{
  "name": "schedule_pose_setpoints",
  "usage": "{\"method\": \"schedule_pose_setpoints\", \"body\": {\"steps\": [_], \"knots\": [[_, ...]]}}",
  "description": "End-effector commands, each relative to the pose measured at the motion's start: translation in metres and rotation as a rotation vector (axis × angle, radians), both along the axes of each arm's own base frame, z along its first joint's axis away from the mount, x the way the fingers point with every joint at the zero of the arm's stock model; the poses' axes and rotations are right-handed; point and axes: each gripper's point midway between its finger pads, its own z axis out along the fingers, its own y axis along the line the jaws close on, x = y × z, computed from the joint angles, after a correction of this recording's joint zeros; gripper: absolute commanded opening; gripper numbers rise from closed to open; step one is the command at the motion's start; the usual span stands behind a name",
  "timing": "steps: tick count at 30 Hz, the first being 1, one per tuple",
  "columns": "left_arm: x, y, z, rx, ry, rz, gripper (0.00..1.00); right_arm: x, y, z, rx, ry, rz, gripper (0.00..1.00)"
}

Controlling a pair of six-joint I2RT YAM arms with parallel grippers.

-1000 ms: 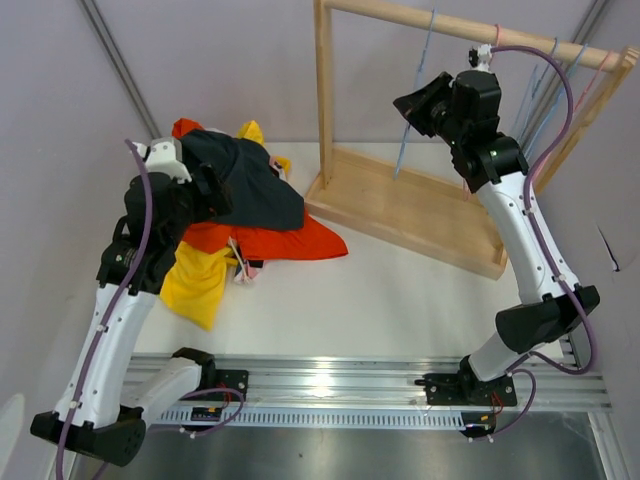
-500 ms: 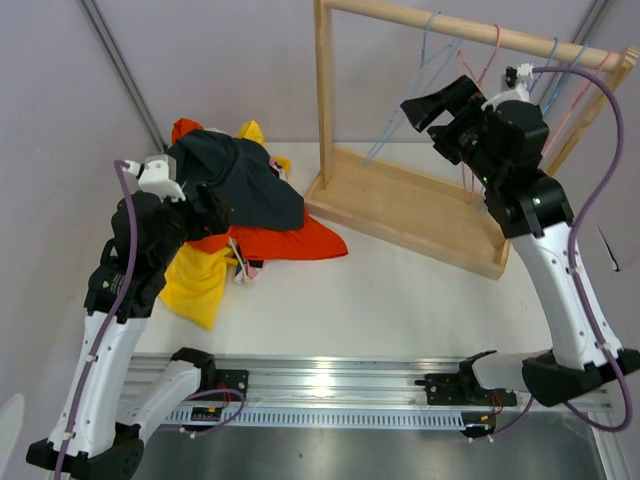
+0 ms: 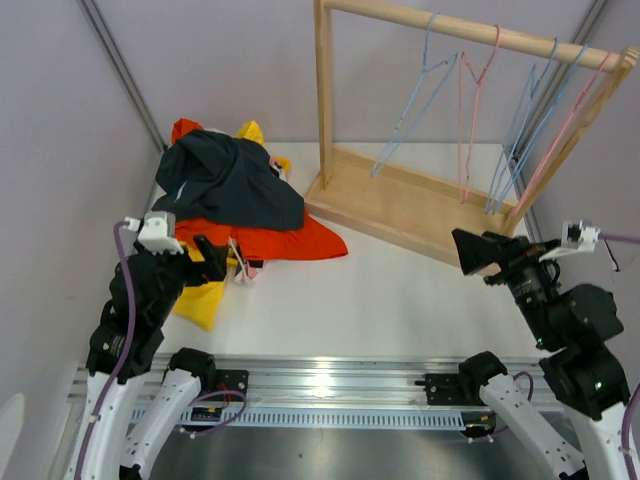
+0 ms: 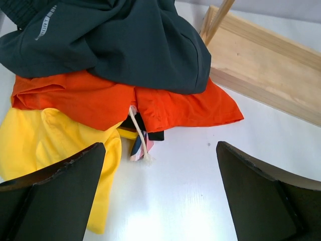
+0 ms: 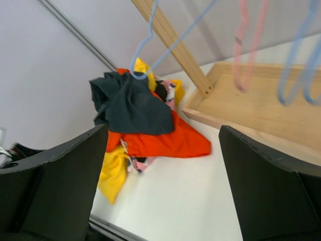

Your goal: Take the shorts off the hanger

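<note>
The shorts lie in a heap at the table's back left: a dark slate grey pair (image 3: 235, 180) on top, orange-red (image 3: 290, 240) under it, yellow (image 3: 200, 290) at the front. A pink printed edge (image 4: 138, 148) and a bit of black (image 4: 153, 134) peek out below. The hangers (image 3: 470, 110) dangle bare from the rack's rail. My left gripper (image 3: 213, 262) is open, just in front of the heap and touching nothing. My right gripper (image 3: 475, 255) is open and empty at the near right, in front of the rack.
The wooden rack (image 3: 400, 205) stands at the back right, its flat base (image 4: 266, 65) next to the heap. Blue hangers (image 5: 150, 30) and two pink ones (image 5: 248, 45) hang from its rail. Bare white table lies between the two grippers.
The right arm dropped from the rack's rail to the near right, and its jaws now stand open. The left arm pulled back from the heap toward the near edge.
</note>
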Motion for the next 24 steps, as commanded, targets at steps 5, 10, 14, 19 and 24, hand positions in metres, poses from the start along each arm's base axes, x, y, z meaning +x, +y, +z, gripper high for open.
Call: {"method": "schedule_pose_setpoints", "body": {"steps": [5,10,14,19,24], "knots": [[-0.015,0.026,0.014,-0.029,-0.129,0.134,0.99,-0.023,-0.035,-0.065,-0.047,-0.003,-0.118,0.99],[-0.019,0.037,0.014,-0.049,-0.175,0.202,0.99,-0.030,-0.045,-0.101,-0.033,0.025,-0.152,0.99],[-0.026,0.046,0.016,-0.054,-0.193,0.244,0.99,-0.026,-0.045,-0.106,-0.039,0.065,-0.166,1.00],[-0.024,0.051,0.011,-0.045,-0.168,0.276,0.99,-0.032,-0.047,-0.086,-0.101,0.042,-0.155,0.99],[-0.021,0.053,0.007,-0.038,-0.149,0.294,0.99,-0.030,-0.059,-0.098,-0.163,0.051,-0.208,1.00]]}}
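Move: The removed dark shorts top the pile about 25 cm ahead of the left hand, straight out and 22 cm lower. Orange shorts show beneath them, 15 cm ahead, 5 right; yellow shorts lie 7 cm ahead, 6 left. From the right hand the dark shorts are roughly 29 cm ahead, 42 left, 37 below; the empty blue hanger is 26 ahead, 11 left, the pink hanger 25 ahead, level sideways, both near hand height. Touching nothing, both open, empty hands head for a rest pose away from shorts and hangers. The right sinks about 10 cm, drifting some 5 cm right and 3 back, rising slightly at the end as its wrist turns clockwise. The left shifts about 5 cm left and a little back, tipping its fingers up and swinging them counter-clockwise some 15 degrees. ##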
